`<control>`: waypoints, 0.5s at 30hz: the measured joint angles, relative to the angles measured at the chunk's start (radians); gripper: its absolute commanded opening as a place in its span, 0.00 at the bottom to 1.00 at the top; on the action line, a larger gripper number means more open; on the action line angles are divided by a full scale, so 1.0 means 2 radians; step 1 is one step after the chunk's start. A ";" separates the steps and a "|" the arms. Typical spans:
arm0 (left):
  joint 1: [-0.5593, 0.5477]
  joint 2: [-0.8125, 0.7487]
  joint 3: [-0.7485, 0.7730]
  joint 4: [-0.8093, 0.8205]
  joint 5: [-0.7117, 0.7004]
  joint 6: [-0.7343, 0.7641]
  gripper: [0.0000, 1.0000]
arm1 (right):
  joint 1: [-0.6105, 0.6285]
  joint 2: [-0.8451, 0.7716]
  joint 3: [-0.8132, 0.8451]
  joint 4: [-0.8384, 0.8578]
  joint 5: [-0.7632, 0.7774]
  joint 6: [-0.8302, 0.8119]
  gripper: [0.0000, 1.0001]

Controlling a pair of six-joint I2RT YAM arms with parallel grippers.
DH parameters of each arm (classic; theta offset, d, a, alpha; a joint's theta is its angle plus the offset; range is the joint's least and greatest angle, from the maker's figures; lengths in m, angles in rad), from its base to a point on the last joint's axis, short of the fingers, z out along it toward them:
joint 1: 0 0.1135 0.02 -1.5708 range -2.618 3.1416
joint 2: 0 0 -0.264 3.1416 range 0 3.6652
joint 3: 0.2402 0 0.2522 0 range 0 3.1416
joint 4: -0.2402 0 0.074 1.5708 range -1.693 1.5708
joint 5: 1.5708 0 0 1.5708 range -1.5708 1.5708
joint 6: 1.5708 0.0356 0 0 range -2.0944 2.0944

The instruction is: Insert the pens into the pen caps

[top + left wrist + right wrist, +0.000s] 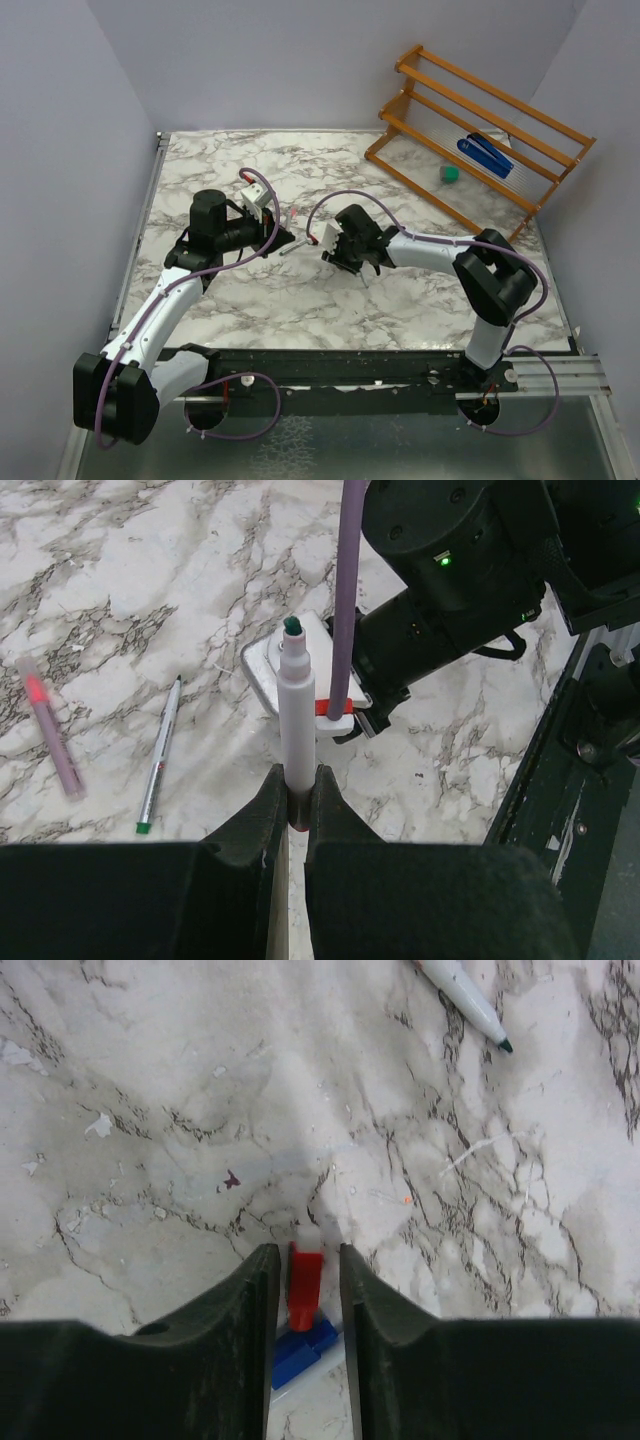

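My left gripper is shut on a white pen, whose dark green tip points away toward the right arm. In the top view the left gripper and the right gripper face each other at mid-table. My right gripper is low over the marble, its jaws open on either side of a red pen cap, with a gap showing on the cap's right side. A blue pen cap lies just in front of the red one. A second thin pen and a pink pen lie on the table.
A white pen with a dark tip shows at the top of the right wrist view. A wooden rack at the back right stands by a blue stapler-like object and a small green block. Grey walls enclose the marble table.
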 measured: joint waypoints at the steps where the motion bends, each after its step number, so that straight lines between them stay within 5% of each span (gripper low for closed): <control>1: 0.000 0.000 0.000 0.000 0.000 0.000 0.00 | 0.001 0.001 0.000 0.002 0.000 0.001 0.20; 5: 0.000 0.000 0.000 0.000 0.000 0.000 0.00 | 0.003 0.006 0.002 0.012 0.001 0.002 0.01; 15: 0.000 0.000 0.000 0.000 -0.001 0.000 0.00 | 0.008 0.014 0.009 0.030 0.010 0.020 0.00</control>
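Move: The red cap lies practically between the right hand's half-open fingers, about 1 cm to the left of the hand point and 1 cm below it. From this hand, the blue-capped pen lies roughly 3 cm back and 4 cm right, and the white pen on the table some 6 cm ahead and 11 cm left, both about 1 cm lower. For the left hand, the red cap is around 4 cm ahead, 9 cm right and 20 cm below. The right fingers shut on the red cap and pinch it between their tips. The hand slides left and a little forward all the while, some 1.5 cm in all, staying low at the same height with hardly any turn, and draws the pinched cap along away from the blue-capped pen. ##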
